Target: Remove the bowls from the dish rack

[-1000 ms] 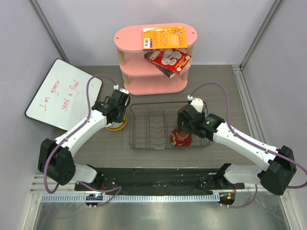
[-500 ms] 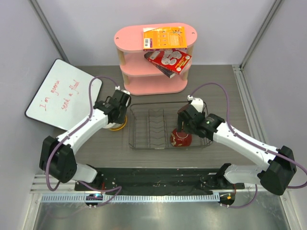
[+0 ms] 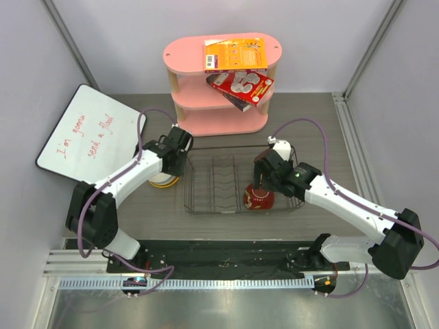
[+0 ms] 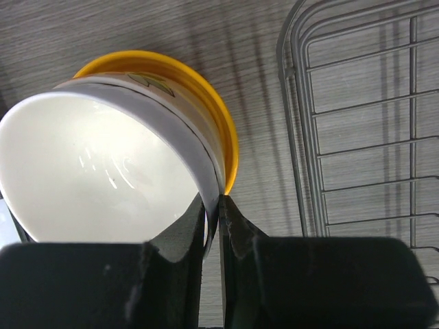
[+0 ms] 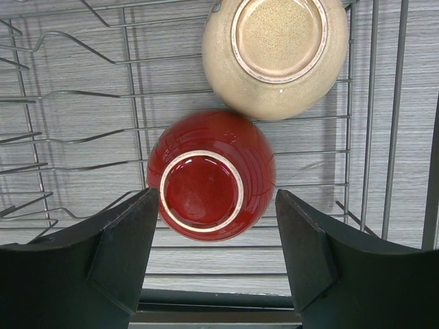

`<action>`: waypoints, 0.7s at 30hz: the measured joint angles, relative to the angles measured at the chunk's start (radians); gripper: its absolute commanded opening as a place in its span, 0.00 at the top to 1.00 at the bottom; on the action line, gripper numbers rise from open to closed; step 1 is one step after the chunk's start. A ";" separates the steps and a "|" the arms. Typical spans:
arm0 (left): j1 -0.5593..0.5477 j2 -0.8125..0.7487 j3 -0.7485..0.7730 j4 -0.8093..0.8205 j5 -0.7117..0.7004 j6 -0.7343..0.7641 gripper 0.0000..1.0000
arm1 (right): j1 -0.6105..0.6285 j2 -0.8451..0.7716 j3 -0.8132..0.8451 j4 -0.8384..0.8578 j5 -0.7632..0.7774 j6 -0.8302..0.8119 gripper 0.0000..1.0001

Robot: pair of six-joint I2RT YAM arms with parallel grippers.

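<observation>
The grey wire dish rack (image 3: 212, 181) sits mid-table. A dark red bowl (image 5: 211, 175) lies upside down in its right end, with a beige bowl (image 5: 276, 53) upside down just beyond it. My right gripper (image 5: 216, 240) is open, its fingers above the red bowl (image 3: 258, 199) and apart from it. My left gripper (image 4: 212, 205) is shut on the rim of a white bowl (image 4: 103, 178), which sits in a yellow-orange bowl (image 4: 199, 103) on the table left of the rack (image 4: 357, 116). In the top view the stacked bowls (image 3: 164, 179) show under the left gripper (image 3: 175, 161).
A pink three-tier shelf (image 3: 221, 86) with boxes stands behind the rack. A whiteboard (image 3: 90, 133) with red writing lies at the far left. Grey walls close both sides.
My left arm has shifted a little to the right and back, over the stacked bowls. The right arm and the red bowl have not moved.
</observation>
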 measured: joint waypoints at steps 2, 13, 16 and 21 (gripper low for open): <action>-0.004 0.007 0.009 0.000 -0.006 0.000 0.85 | -0.001 0.000 0.000 0.001 -0.001 0.000 0.25; -0.035 0.036 0.042 -0.001 -0.023 0.004 0.53 | -0.005 0.000 -0.005 0.002 -0.008 -0.003 0.25; -0.050 0.034 0.042 -0.007 -0.063 0.005 0.43 | -0.006 0.000 -0.007 0.002 -0.012 -0.003 0.25; -0.061 -0.024 0.024 0.018 -0.090 0.003 0.38 | -0.006 -0.019 -0.006 0.003 -0.021 -0.005 0.25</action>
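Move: The left gripper holds the white bowl by its right rim, the bowl's middle about 5 cm left, 2 ahead and 3 below. The bowl stack it belongs on has its middle roughly 4 cm ahead, 5 left and 5 below; the dish rack's left side runs about 5 cm to the right, 2 ahead and 4 below. From the idle right gripper the stack lies some 30 cm left, 9 ahead and 10 below. Ease the left gripper about 1 cm right towards the rack's side and slightly forward, then spread the fingers from nearly shut to a little over half open, so they let go of the white bowl's right rim over the stack. As they part, lift the hand some 2 cm, the fingers tipping up only slightly. ##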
